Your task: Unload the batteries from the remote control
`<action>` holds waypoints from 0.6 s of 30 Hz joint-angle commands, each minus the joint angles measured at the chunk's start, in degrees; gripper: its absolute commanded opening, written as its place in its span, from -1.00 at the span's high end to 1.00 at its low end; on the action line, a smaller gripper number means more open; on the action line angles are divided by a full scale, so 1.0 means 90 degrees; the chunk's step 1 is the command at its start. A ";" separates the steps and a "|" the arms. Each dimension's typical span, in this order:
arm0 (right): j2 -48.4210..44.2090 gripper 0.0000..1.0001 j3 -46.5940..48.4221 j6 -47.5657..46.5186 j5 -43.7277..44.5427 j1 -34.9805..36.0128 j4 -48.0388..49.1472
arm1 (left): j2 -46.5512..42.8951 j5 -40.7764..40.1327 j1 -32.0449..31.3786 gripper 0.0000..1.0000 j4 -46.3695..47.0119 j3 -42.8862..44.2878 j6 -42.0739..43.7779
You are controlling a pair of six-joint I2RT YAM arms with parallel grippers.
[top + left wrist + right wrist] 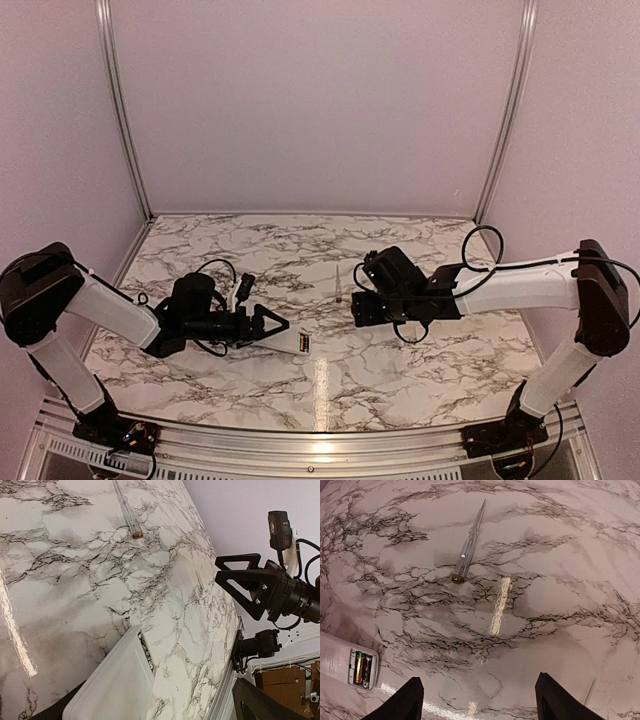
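The white remote control (112, 682) lies on the table below my left gripper (270, 325), which is open and empty; one end (300, 343) points to the table's middle. The end's battery compartment is open (362, 669). Inside lie two batteries side by side, one orange-gold (358, 667) and one dark (367, 671). In the left wrist view only the compartment's edge (145, 651) shows. My right gripper (360, 306) is open and empty, hovering above the table to the right of the remote's end; its fingertips (402, 700) frame bare marble.
A long thin grey rod with a brass end (468, 546) lies on the marble table (400, 370) beyond the remote, also in the top view (339, 285) and the left wrist view (127, 511). Purple walls and metal posts enclose the table.
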 commanded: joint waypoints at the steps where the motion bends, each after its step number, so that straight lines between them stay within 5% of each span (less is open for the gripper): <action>1: 0.0068 -0.50 0.0090 0.0005 -0.0187 0.0008 0.0208 | -0.0480 -0.0957 0.0035 -0.98 -0.1050 -0.0124 0.0600; 18: 0.1248 -0.50 0.1127 -0.0121 -0.0368 0.0161 0.0247 | -0.1218 -0.2979 0.0037 -0.98 -0.2726 0.0009 0.1208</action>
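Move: The remote lies just under the left hand, its middle about 2 cm back and some 4 cm below. The batteries sit in the open slot at its right end, roughly 6 cm right and 2 cm back from the left hand. From the right hand they are about 12 cm left, 5 cm back and 6 cm below, the remote's middle some 17 cm left. The screwdriver lies 10 cm ahead and 5 cm left of the right hand. Fingers already wide open, the left hand slips clear of the remote's near end, backing off about 6 cm to its left and a little forward, then sinking slightly late on, while its fingers tip down and swing forward some 25 degrees altogether. The right hand starts towards the batteries, some 4 cm left and a little down, half open throughout. ##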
